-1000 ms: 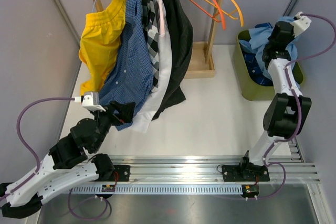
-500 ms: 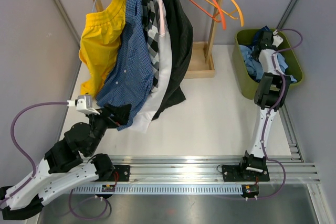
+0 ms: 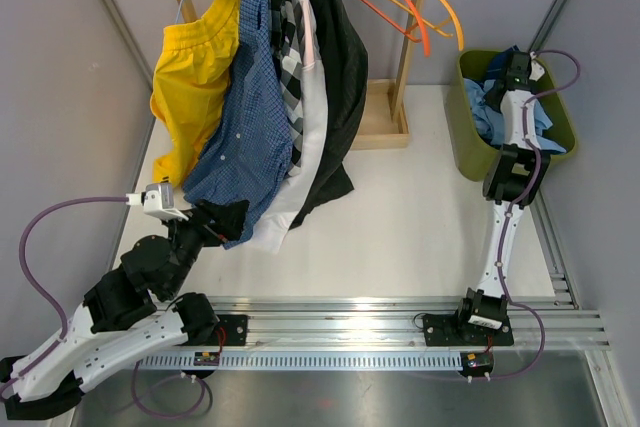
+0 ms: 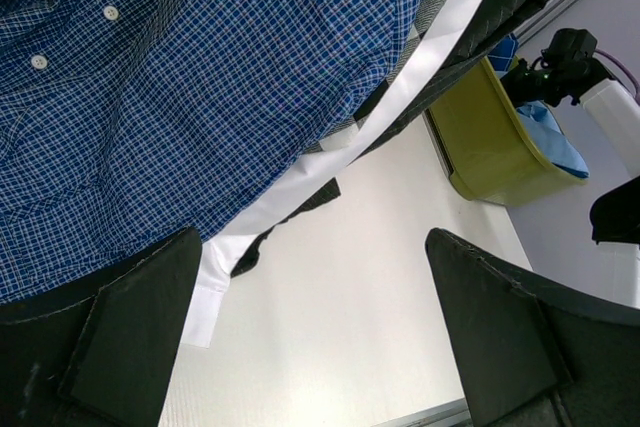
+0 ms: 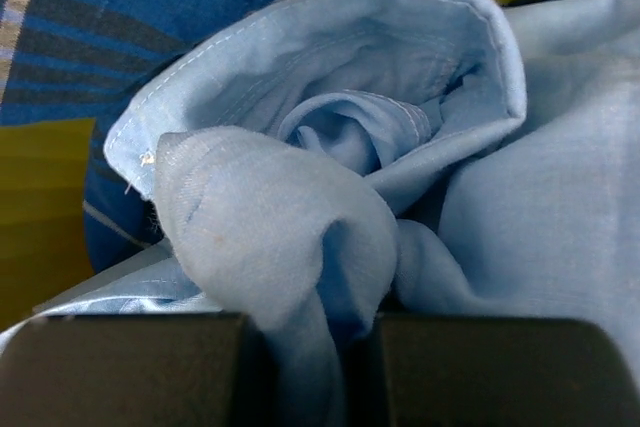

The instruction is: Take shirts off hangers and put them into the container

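Yellow [image 3: 190, 87], dark blue check [image 3: 245, 122], white [image 3: 310, 117] and black [image 3: 342, 87] shirts hang on the rack, with bare orange hangers [image 3: 415, 2] beside them. My left gripper [image 3: 232, 219] stands open just under the dark blue check shirt's [image 4: 200, 97] hem. The white shirt's hem and bare table show between its fingers [image 4: 130, 337]. The olive-green container [image 3: 468, 142] sits at the far right. My right gripper [image 3: 515, 69] reaches down into it, shut on a fold of the light blue shirt [image 5: 400, 147], which bunches up over its fingers [image 5: 500, 367].
The wooden rack's base [image 3: 380, 127] stands on the table between the shirts and the container. A darker blue striped garment [image 5: 100, 17] lies in the container under the light blue shirt. Grey walls close in both sides, and a metal rail [image 3: 350, 332] runs along the near edge.
My right arm has stretched forward and lowered the light blue shirt into the container. The left gripper has shifted slightly back and stays open.
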Motion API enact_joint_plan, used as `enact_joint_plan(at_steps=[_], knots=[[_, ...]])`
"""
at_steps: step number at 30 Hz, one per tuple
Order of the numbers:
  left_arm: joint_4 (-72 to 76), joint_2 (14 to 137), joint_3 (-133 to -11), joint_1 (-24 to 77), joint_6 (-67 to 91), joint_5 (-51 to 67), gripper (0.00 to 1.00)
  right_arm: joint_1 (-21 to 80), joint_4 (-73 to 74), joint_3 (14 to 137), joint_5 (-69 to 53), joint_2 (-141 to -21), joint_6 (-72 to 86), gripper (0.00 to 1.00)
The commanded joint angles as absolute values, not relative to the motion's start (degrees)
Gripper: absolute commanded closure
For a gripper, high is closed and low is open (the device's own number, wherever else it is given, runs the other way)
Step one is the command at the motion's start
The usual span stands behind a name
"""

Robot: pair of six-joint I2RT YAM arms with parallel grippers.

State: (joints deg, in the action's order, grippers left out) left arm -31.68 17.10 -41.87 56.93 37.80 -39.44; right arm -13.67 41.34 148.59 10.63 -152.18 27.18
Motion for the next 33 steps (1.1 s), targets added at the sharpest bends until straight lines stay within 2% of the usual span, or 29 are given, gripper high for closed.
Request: enact_joint_plan(at_steps=[1, 2, 3, 4, 6, 7, 8, 9, 18, 23, 28, 29, 33], knots=[[-31.0, 16.6, -42.2, 57.0, 38.8, -40.0, 0.01, -13.4, 37.4, 145.7, 3.5, -148.5, 26.4, 0.96], [-31.2, 16.7, -42.2, 57.0, 38.9, -40.0, 0.01, -13.4, 34.4, 142.5, 2.9, -145.5, 26.3, 0.91], [-31.1, 16.7, -42.1, 57.0, 38.9, -40.0, 0.01, -13.4, 33.3, 141.3, 2.5, -143.9, 26.4, 0.78], [-31.3, 16.7, -42.1, 57.0, 39.2, -40.0, 0.01, -13.4, 32.6, 140.5, 2.1, -142.6, 25.8, 0.58], [-31.4, 16.6, -42.0, 57.0, 39.3, -40.0, 0.01, -13.4, 31.2, 139.3, 1.5, -138.4, 25.1, 0.43], [-31.3, 16.4, -42.0, 57.0, 39.4, -40.0, 0.01, -13.4, 30.8, 138.9, 1.7, -136.9, 24.5, 0.19], [-31.3, 16.4, -41.9, 57.0, 39.3, -40.0, 0.01, -13.4, 29.2, 137.1, 2.1, -133.4, 24.1, 0.05], [-31.2, 16.4, -41.8, 57.0, 39.3, -39.9, 0.01, -13.3, 27.8, 135.7, 3.0, -131.3, 23.8, 0.01], [-29.4, 17.1, -41.2, 57.0, 38.4, -38.4, 0.01, -12.7, 18.6, 123.9, 13.9, -109.7, 19.6, 0.01], [-27.7, 17.1, -41.0, 57.0, 37.3, -37.5, 0.01, -9.2, 4.7, 103.5, 20.0, -89.8, 19.5, 0.01], [-26.0, 17.4, -41.0, 56.9, 36.0, -36.3, 0.01, -0.3, -4.0, 90.5, 15.3, -75.3, 13.6, 0.01], [-26.0, 17.3, -41.0, 57.0, 35.9, -36.1, 0.01, 5.0, -3.9, 88.4, 13.2, -72.1, 12.7, 0.01], [-25.9, 16.5, -40.8, 57.0, 35.2, -35.9, 0.01, 15.2, -1.3, 84.6, 0.6, -66.5, 9.5, 0.00]])
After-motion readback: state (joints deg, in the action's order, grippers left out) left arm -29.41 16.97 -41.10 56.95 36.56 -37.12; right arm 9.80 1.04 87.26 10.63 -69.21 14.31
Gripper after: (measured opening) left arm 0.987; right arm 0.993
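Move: The right hand is down in the far part of the green container, still pinching the light-blue shirt; the container's middle lies about 7 cm back and 3 cm left of it, roughly level. The wooden tray stands some 32 cm left, 10 cm back and 5 cm lower; the black shirt hangs about 40 cm left, 12 cm back and 30 cm higher. From the left hand the container is roughly 37 cm ahead, 57 cm right and 21 cm lower. The right fingers open wide and let go of the light-blue shirt inside the container, and the hand lifts out almost straight up at first, then, still climbing, draws back and finally swings left towards the rack and the black shirt. In all it rises about 45 cm, comes back some 24 cm and goes left about 21 cm, the fingers staying open while the wrist tips them up by roughly 60 degrees and turns them left. ##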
